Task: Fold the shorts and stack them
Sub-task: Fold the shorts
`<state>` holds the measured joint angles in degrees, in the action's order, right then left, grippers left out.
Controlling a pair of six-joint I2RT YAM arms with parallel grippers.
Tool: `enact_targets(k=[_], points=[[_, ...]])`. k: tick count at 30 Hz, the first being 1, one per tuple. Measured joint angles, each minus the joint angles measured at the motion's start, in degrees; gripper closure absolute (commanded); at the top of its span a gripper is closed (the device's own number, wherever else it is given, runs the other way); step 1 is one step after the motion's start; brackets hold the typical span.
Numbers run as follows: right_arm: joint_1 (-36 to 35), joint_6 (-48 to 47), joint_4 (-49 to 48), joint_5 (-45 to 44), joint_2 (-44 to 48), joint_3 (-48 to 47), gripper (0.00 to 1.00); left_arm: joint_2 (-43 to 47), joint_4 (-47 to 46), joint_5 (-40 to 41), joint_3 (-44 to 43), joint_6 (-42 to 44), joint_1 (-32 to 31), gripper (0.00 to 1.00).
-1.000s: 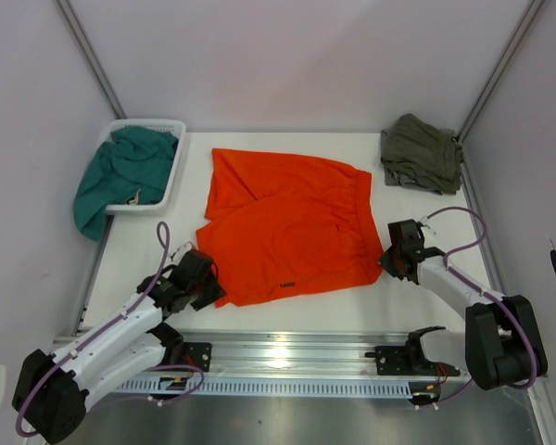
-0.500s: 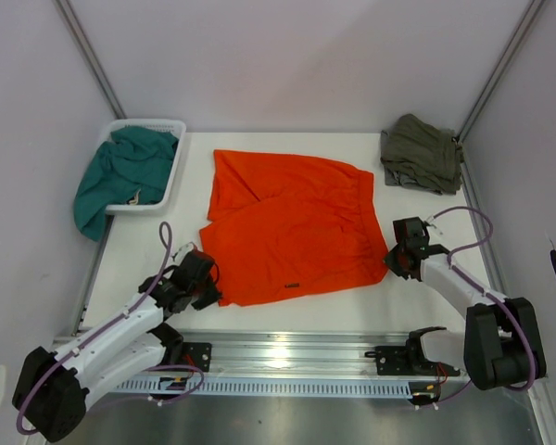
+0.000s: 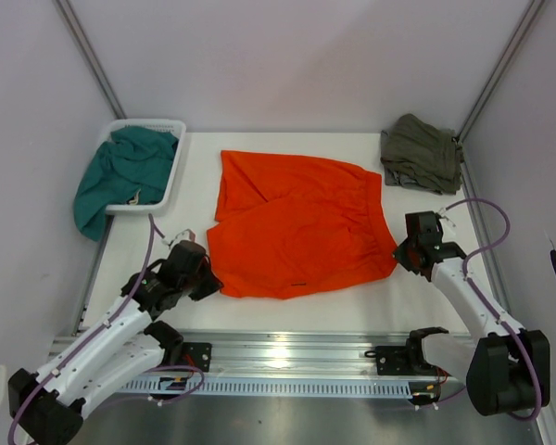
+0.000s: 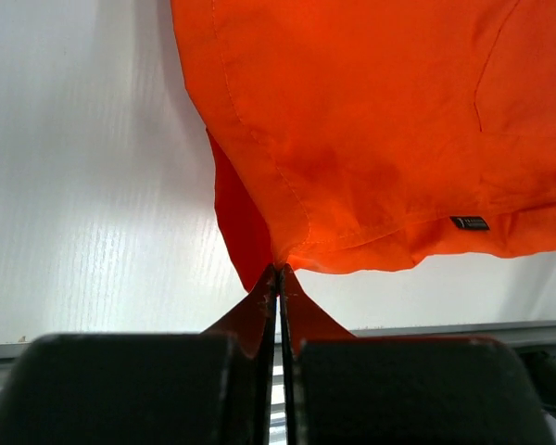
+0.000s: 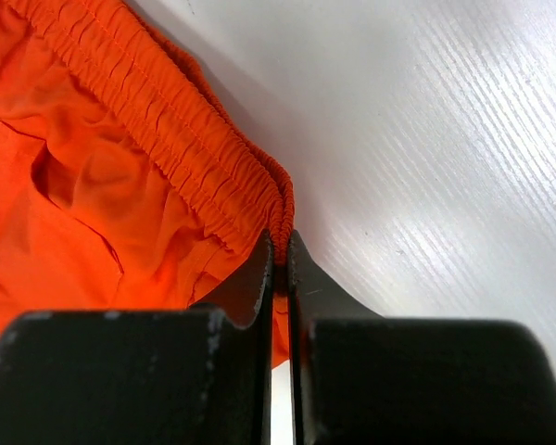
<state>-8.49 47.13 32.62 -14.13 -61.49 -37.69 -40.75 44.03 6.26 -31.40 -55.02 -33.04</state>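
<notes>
The orange shorts [image 3: 301, 227] lie spread across the middle of the white table, waistband to the right. My left gripper [image 3: 207, 274] is shut on the near left hem corner of the orange shorts [image 4: 371, 139], and that corner hangs a little off the table. A small dark hem tag [image 4: 469, 222] shows on the near edge. My right gripper [image 3: 403, 252] is shut on the near end of the gathered waistband [image 5: 204, 176]. Olive-green shorts [image 3: 421, 153] sit folded at the back right. Teal shorts [image 3: 120, 176] hang out of the basket.
A white basket [image 3: 174, 171] stands at the back left with the teal fabric draped over its left side. Enclosure walls rise at the left, right and back. A metal rail [image 3: 287, 357] runs along the near edge between the arm bases.
The left gripper has closed on the hem corner. Both grippers have risen, and the orange shorts have slid right with their near edge lifted and pulled taut.
</notes>
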Motion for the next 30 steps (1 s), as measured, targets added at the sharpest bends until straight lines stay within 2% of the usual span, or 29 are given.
enact_targets(k=[4, 13, 23, 30], points=[[0.00, -0.98, 1.01, 0.55, -1.64, -1.14, 1.00, 0.63, 2.49, -0.26, -2.21, 0.13, -0.02, 1.00], [0.00, -2.62, 5.11, 1.14, -3.06, -7.10, 1.00, -4.09, 6.58, 1.97, -17.64, 3.78, 1.18, 1.00], [0.00, -3.02, 8.48, 1.70, -10.32, -19.19, 1.00, -10.05, 4.70, -3.61, -21.18, 11.52, 16.24, 1.00], [0.00, -2.78, 9.46, 2.58, -13.46, -25.38, 1.00, -13.35, 2.40, -6.05, -31.34, 15.19, 20.48, 1.00]])
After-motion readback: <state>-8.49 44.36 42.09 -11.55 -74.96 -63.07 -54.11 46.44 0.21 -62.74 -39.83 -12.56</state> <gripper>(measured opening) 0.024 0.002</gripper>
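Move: My left hand keeps hold of the shorts' near-left corner; the far-left corner it is carried towards lies about 44 cm ahead, nearly in line and some 7 cm lower, with the white basket roughly 38 cm ahead and 22 cm left. My right hand keeps the near waistband end; the far waistband end is about 30 cm ahead, 2 cm left and 6 cm lower, and the olive stack some 34 cm ahead and 10 cm right. With both grippers still shut on the near edge, I lift it and swing it out over the shorts towards their far edge. My left hand leads, rising about 16 cm in two stages while going 10 cm forward and a little left, fingertips tipping up and outward some 15 degrees; my right starts later, going up and forward about equally, 7 to 8 cm each. ##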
